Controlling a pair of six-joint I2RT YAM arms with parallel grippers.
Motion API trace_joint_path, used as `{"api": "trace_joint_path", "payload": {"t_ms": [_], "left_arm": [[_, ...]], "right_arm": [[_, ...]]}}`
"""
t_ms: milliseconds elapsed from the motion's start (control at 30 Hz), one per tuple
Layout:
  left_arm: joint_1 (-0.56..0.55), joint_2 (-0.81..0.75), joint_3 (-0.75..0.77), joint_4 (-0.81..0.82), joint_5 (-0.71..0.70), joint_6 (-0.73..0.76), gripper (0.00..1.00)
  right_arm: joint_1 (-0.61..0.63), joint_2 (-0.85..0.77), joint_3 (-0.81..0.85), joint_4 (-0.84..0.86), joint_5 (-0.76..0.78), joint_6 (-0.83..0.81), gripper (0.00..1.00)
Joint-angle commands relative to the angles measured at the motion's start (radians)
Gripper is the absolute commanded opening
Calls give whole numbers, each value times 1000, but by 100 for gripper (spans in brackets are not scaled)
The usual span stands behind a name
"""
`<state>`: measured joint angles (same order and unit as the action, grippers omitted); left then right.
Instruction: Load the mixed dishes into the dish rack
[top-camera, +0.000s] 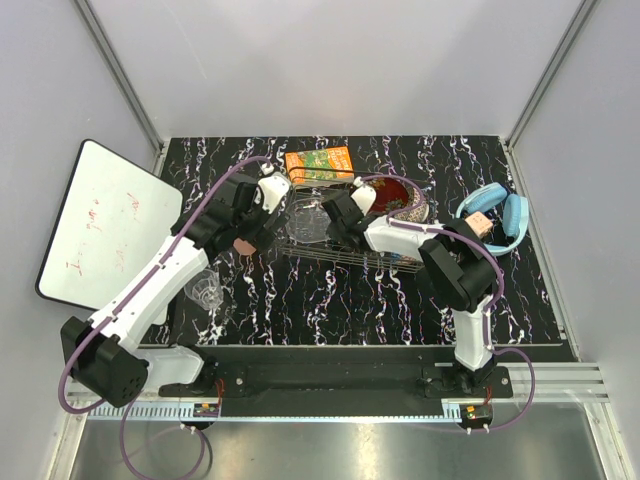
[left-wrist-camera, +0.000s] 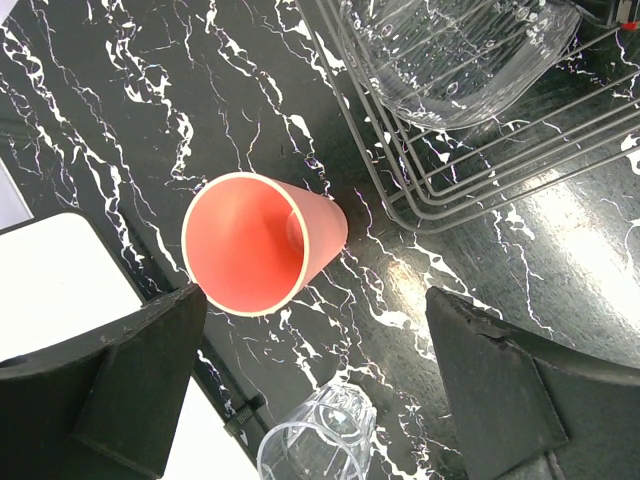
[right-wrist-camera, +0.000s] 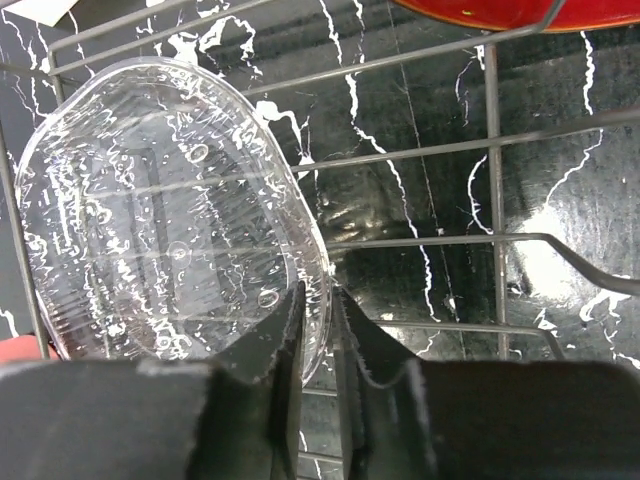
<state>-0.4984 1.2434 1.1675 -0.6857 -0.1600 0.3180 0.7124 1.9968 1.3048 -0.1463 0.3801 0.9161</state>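
Observation:
The salmon-pink cup (left-wrist-camera: 260, 240) stands upright on the black marble table, its mouth facing my left wrist camera. My left gripper (left-wrist-camera: 320, 350) hangs open above it, fingers (left-wrist-camera: 130, 380) spread wide, holding nothing. A clear drinking glass (left-wrist-camera: 320, 440) lies just below the cup. Inside the wire dish rack (top-camera: 350, 250) the clear glass bowl (right-wrist-camera: 160, 220) stands tilted on edge. My right gripper (right-wrist-camera: 320, 305) is shut on the bowl's rim, one finger inside and one outside. A red floral plate (top-camera: 393, 193) and a patterned bowl (top-camera: 418, 212) sit at the rack's right end.
An orange-green carton (top-camera: 320, 163) lies behind the rack. Blue headphones (top-camera: 495, 218) rest at the right. A whiteboard (top-camera: 110, 225) leans at the table's left edge, close to the left arm. The rack's corner wires (left-wrist-camera: 450, 190) are just right of the cup.

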Motion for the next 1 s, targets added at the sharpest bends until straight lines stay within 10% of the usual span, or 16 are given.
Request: {"api": "trace_joint_path", "payload": {"t_ms": [0,133,467,967], "left_arm": [[4,-41,-9,41,-18,6,96],[3,-44,-9,40,-18,6,96],[4,-47,12,25,-15,-5,96],[4,-61,-2,18,-32,-10,96]], "right_arm": [[-4,14,-22,53,34,17,16],[-4,-7,-58,89,36,14,0],[-1,-144,-185,218,89,-57,0],[38,-581,-344,454,174,-755,0]]}}
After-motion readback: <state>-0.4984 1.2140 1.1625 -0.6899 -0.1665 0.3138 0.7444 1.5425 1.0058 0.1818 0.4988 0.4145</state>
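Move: The right gripper is low in the rack, its part-open fingers astride the near-right rim of the clear plate, whose middle lies about 6 cm left and 4 cm ahead of it. The red plate is some 14 cm to its right and 8 cm ahead; the book is 17 cm ahead and 4 cm left; the pink cup is about 22 cm left and 2 cm back. From the left gripper the clear plate lies roughly 14 cm right, 9 cm ahead and 17 cm below. Shut the right gripper fully so it pinches the clear plate's rim, then, after a brief hold in place, lift it away from the rack, slowly at first and then fast, about 14 cm straight up with some 4 cm of drift to the right. Tip the fingers up towards level by around 30 degrees on the way, keeping the pinch. ##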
